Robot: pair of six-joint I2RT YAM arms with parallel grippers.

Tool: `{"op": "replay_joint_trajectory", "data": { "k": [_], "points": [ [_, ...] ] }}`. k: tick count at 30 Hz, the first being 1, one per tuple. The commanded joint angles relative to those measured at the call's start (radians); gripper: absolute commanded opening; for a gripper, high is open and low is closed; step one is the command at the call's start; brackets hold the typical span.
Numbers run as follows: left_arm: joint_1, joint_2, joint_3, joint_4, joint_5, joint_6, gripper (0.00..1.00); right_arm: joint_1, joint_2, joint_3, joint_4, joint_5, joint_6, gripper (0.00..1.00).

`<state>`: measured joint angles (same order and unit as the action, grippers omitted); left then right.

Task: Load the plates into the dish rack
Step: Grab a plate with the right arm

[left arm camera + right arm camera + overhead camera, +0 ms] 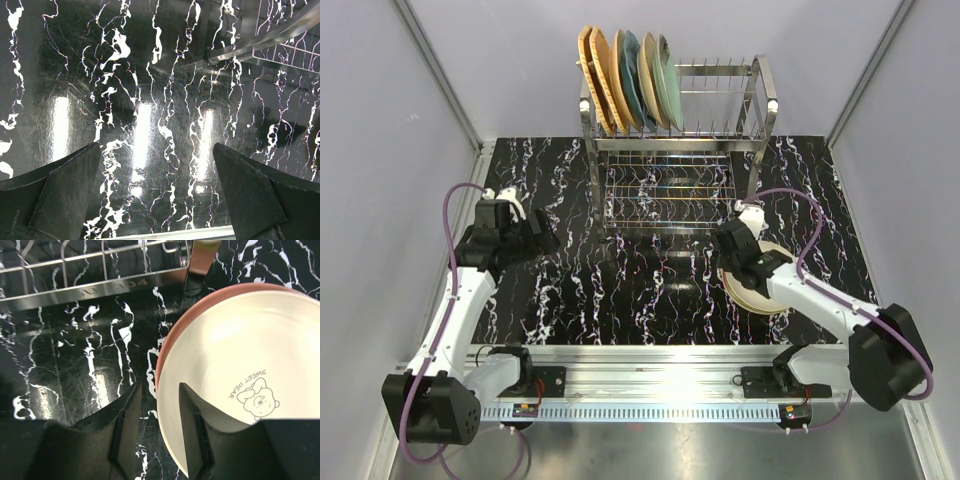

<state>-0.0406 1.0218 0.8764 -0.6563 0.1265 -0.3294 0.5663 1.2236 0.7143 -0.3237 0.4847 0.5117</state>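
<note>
Several plates stand on edge in the left half of the dish rack's top tier. Two more lie stacked at the right on the table: a cream plate with a bear print on top of a pink-edged plate. My right gripper straddles the left rim of the cream plate, one finger over its inside, the other outside over the table, and a gap still shows at the rim. My left gripper hangs wide open over bare table to the left of the rack, holding nothing.
The black marbled table stretches between the arms. The rack's lower frame runs just beyond my right gripper. Grey walls close in the left, right and back. A metal rail lines the near edge.
</note>
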Motion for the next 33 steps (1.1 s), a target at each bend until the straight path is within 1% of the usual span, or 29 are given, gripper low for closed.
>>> {"op": "replay_joint_trajectory", "data": {
  "k": [1,9,12,15,20,22,23,24,28,30,31,33],
  "points": [
    [0.007,-0.022,0.012,0.034,0.01,0.012,0.99,-0.003,0.039,0.011,0.044,0.014,0.021,0.44],
    [0.007,-0.02,0.013,0.037,0.03,0.009,0.99,-0.003,0.126,0.022,0.071,-0.008,0.024,0.44],
    [0.01,-0.022,0.013,0.038,0.042,0.01,0.99,-0.005,0.148,0.031,0.068,-0.006,0.022,0.41],
    [0.011,-0.028,0.009,0.044,0.056,0.013,0.99,-0.003,0.149,0.037,0.063,-0.003,0.024,0.35],
    [0.013,-0.031,0.007,0.046,0.055,0.013,0.99,-0.003,0.146,0.039,0.054,0.006,0.017,0.31],
    [0.015,-0.031,0.009,0.044,0.048,0.01,0.99,-0.003,0.136,0.037,0.049,0.012,0.017,0.24],
    [0.015,-0.031,0.007,0.043,0.047,0.01,0.99,-0.003,0.129,0.039,0.038,0.014,0.016,0.22],
    [0.015,-0.032,0.009,0.043,0.045,0.012,0.99,-0.002,0.113,0.04,0.032,0.012,0.017,0.16],
    [0.016,-0.032,0.009,0.043,0.044,0.009,0.99,-0.003,0.06,0.034,0.014,0.009,0.016,0.05],
    [0.016,-0.031,0.009,0.043,0.045,0.009,0.99,-0.003,0.03,0.034,0.0,0.009,0.016,0.04],
    [0.016,-0.031,0.01,0.043,0.044,0.009,0.99,-0.003,0.019,0.036,-0.011,0.005,0.017,0.0],
    [0.016,-0.032,0.01,0.041,0.045,0.01,0.99,-0.003,-0.012,0.037,-0.023,-0.009,0.019,0.0]
  ]
}}
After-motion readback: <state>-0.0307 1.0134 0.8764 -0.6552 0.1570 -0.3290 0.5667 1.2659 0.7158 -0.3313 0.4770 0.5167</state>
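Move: The half-open right hand is above the left rim of the stack. The top plate's middle lies about 9 cm to its right, roughly level with it in reach and some 5 cm below; the lower plates sit right under that one, about 7 cm below the hand. The dish rack's near right foot stands about 11 cm ahead and 4 cm to the right. From the left hand the top plate is some 47 cm to the right, about level in reach and 12 cm lower. Straight down about 4 cm goes the right hand, the wrist tipping slightly further down, until the fingers straddle the top plate's left rim. There it stays while the fingers close from half open to nearly shut, pinching the rim, then rises some 2.5 cm with the grip kept. ##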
